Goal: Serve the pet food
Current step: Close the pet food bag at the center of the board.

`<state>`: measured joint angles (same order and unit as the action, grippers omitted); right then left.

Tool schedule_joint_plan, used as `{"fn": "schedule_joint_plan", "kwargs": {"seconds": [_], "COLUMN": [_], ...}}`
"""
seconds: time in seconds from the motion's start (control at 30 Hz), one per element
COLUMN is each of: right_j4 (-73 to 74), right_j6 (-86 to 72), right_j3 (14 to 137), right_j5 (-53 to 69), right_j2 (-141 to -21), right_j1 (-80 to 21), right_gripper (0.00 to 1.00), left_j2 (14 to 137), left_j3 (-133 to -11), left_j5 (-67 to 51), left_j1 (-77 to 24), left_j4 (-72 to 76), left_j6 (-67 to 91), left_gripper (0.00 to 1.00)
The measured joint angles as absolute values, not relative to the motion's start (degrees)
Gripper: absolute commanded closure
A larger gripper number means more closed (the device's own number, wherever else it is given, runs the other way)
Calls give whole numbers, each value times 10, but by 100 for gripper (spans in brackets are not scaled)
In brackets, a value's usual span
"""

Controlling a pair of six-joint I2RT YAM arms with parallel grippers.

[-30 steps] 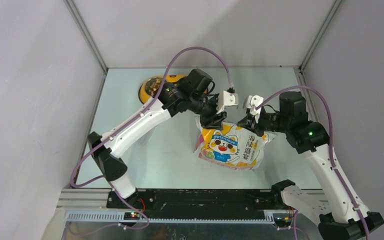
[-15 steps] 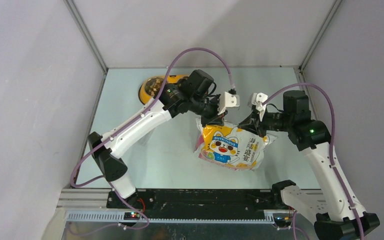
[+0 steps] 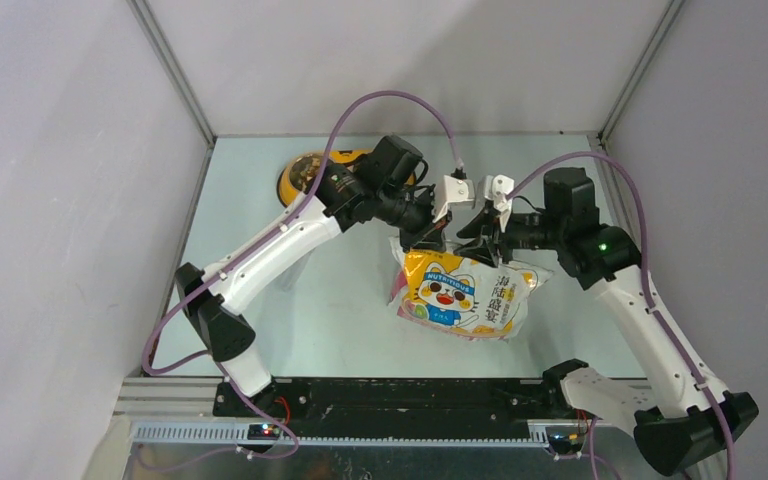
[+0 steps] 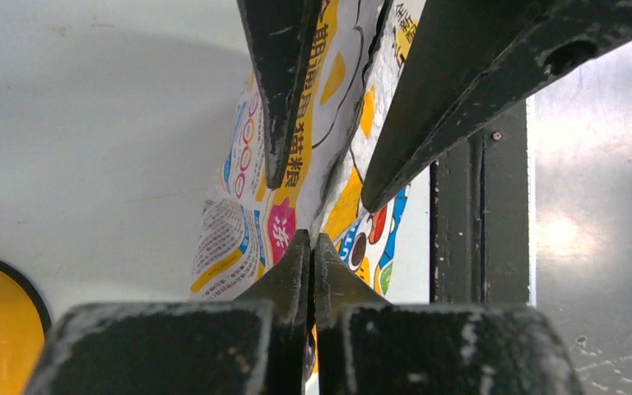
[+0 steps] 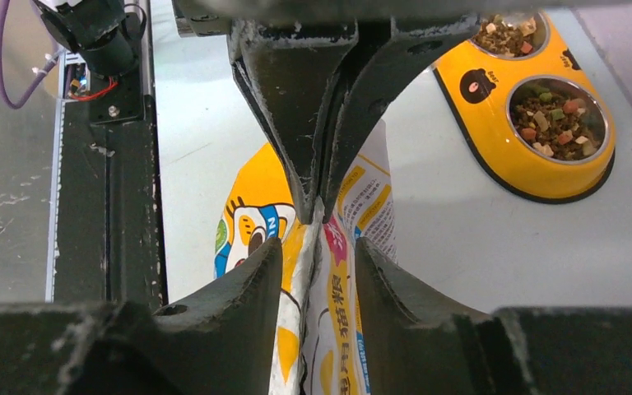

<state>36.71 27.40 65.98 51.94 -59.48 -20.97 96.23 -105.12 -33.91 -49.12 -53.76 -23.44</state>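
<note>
The pet food bag [image 3: 460, 295], glossy yellow and white with a cartoon cat, lies mid-table with its top edge raised. My left gripper [image 3: 428, 240] is shut on that top edge [image 4: 239, 239]; its jaws [image 4: 313, 247] are pressed together over the folded film. My right gripper [image 3: 480, 236] faces it from the right and stands open [image 5: 317, 263], one finger on each side of the bag's edge [image 5: 247, 222], close to the left fingertips [image 5: 313, 206]. Pet food [image 5: 555, 115] fills both bowls of the yellow feeder [image 5: 535, 177].
The yellow feeder [image 3: 305, 178] sits at the back left, partly hidden by the left arm. A black rail [image 4: 477, 222] runs along the table's near edge. Grey walls close in the back and both sides.
The left gripper closed on the bag's top edge. The right gripper opened and slid left along the edge, close to the left gripper.
</note>
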Motion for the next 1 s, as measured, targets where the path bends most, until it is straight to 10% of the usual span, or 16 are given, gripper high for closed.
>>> {"fn": "schedule_joint_plan", "kwargs": {"seconds": [0.43,0.73,1.0], "right_j4": [349,369,407], "right_j6": [289,306,319], "right_j3": [655,654,653], "right_j5": [482,452,433], "right_j2": [-590,-574,-562], "right_j1": [-238,-243,-235], "right_gripper": [95,63,100], "left_j2": [962,962,962], "left_j3": [-1051,-1051,-1051], "left_j5": [-351,-351,-349], "left_j1": [-489,-489,-489], "left_j4": [-540,-540,-535], "left_j6": [-215,-210,-210], "left_gripper": [100,100,100]}}
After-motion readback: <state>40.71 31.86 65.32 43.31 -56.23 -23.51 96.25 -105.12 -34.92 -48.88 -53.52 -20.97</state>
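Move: The stretch of the pet food bag's top edge that I am closing runs between my right hand's open fingers, about 1 cm below its hand point. From that hand the bag's body is some 5 cm back, 2 cm to the right and 12 cm down; the yellow bowl tray lies about 22 cm ahead and 24 cm left. From my left hand, that stretch is about 4 cm to the right. My right hand eases under 1 cm left towards my left fingers and nearly shuts across the bag's top edge, then reopens, shifts about 2 cm right and 1 cm down along it, and closes again, pinching the edge while rolling some 5 degrees. My left hand stays put, its shut fingers still holding the edge beside it. ##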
